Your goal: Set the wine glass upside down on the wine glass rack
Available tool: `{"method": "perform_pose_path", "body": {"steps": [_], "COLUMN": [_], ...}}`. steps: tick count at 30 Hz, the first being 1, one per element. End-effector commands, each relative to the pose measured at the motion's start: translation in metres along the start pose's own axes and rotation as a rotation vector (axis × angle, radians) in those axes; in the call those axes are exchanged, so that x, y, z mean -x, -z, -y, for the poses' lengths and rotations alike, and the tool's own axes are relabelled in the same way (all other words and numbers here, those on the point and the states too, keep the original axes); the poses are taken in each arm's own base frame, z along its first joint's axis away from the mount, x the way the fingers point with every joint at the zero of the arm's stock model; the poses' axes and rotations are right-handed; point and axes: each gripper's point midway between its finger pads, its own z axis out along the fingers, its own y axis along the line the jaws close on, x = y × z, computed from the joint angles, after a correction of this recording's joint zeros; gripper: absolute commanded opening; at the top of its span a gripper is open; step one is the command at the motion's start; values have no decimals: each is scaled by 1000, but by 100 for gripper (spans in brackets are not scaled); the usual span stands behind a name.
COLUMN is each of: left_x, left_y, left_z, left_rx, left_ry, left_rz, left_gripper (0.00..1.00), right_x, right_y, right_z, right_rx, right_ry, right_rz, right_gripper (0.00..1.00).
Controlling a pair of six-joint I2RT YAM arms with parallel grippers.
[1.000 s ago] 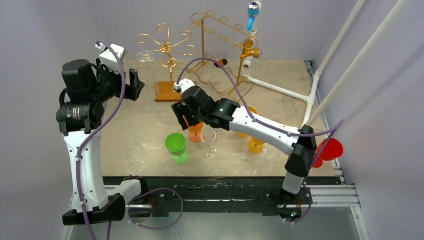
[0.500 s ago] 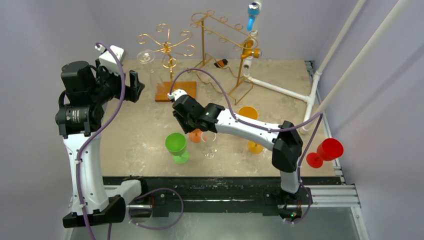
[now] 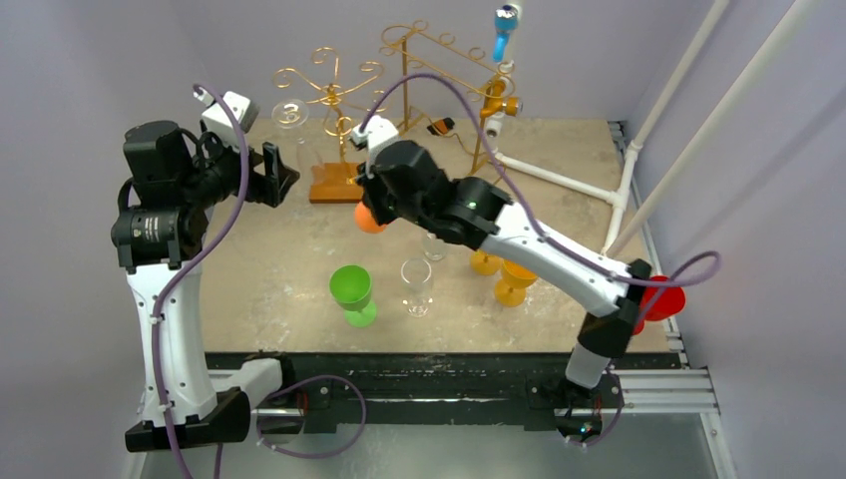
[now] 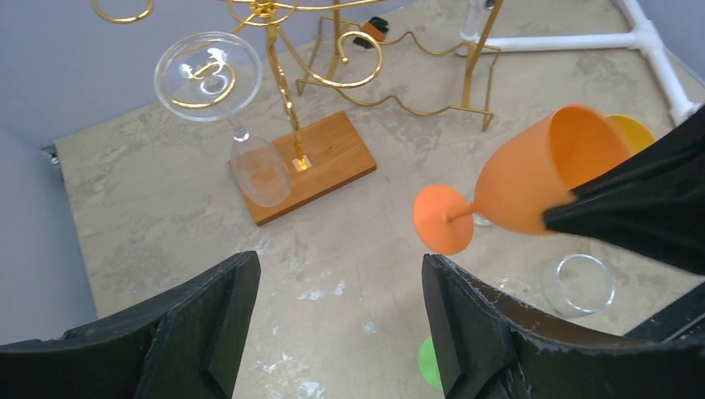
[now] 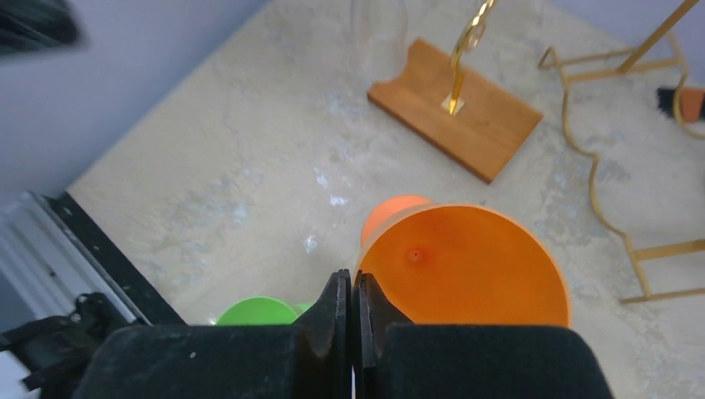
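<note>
My right gripper (image 3: 387,203) is shut on the rim of an orange wine glass (image 3: 368,218), which hangs above the table tipped on its side with its foot pointing left. The right wrist view looks into the glass's bowl (image 5: 465,266) beside the closed fingers of my right gripper (image 5: 351,283). From the left wrist the orange glass (image 4: 532,179) shows to the right. The gold wine glass rack (image 3: 334,95) stands on a wooden base (image 4: 303,166) behind it. A clear glass (image 4: 208,76) hangs upside down on it. My left gripper (image 3: 274,175) is open and holds nothing, left of the base.
On the table stand a green glass (image 3: 351,289), two clear glasses (image 3: 417,284) and two yellow-orange glasses (image 3: 514,279). A red glass (image 3: 658,299) sits at the right edge. A second gold wire rack (image 3: 439,70) and a white pipe frame (image 3: 559,180) stand at the back.
My right gripper shut on the orange glass's rim, then lifted it off the table. The left arm has barely moved.
</note>
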Motion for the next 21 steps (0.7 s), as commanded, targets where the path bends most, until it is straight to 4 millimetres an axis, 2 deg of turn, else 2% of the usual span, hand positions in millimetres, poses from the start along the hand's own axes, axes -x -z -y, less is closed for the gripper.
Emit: {"method": "perform_pose_path", "body": {"steps": [1, 5, 8, 14, 21], "left_x": [11, 11, 13, 13, 23], "left_y": [1, 1, 2, 2, 3], "left_z": [24, 38, 50, 65, 69], "left_rx": [-132, -211, -272, -366, -397], "left_ry": [54, 99, 127, 208, 202], "left_rz": [38, 43, 61, 75, 108], "left_gripper": [76, 75, 75, 73, 72], "right_x": [97, 136, 151, 164, 161], "right_y": [102, 154, 172, 187, 181], "right_z": [15, 10, 1, -15, -34], "right_rx": [49, 150, 222, 331, 422], "right_ry": [-27, -53, -72, -110, -137], "right_rz": [323, 495, 562, 621, 608], "right_gripper": [0, 0, 0, 0, 0]}}
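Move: In the right hand the orange wine glass already hangs by its rim, its foot slanting down to the left. The open left gripper is about 13 cm to the right hand's left, level with it forward, and some 9 cm higher. The wine glass rack's top stands roughly 16 cm ahead, 3 cm left and 4 cm above; the green glass about 8 cm back and 23 cm below. From the left hand, the orange glass lies some 13 cm right and 13 cm lower. Swinging up some 21 cm and back about 6 cm, the right hand keeps its pinch on the rim; it drifts right at first, then returns part of the way left. Its left side rolls up and its fingers tip up, laying the orange glass over with the foot towards the left gripper. The left hand, still open and empty, eases right to meet the foot, rolling its left side down and turning clockwise. ##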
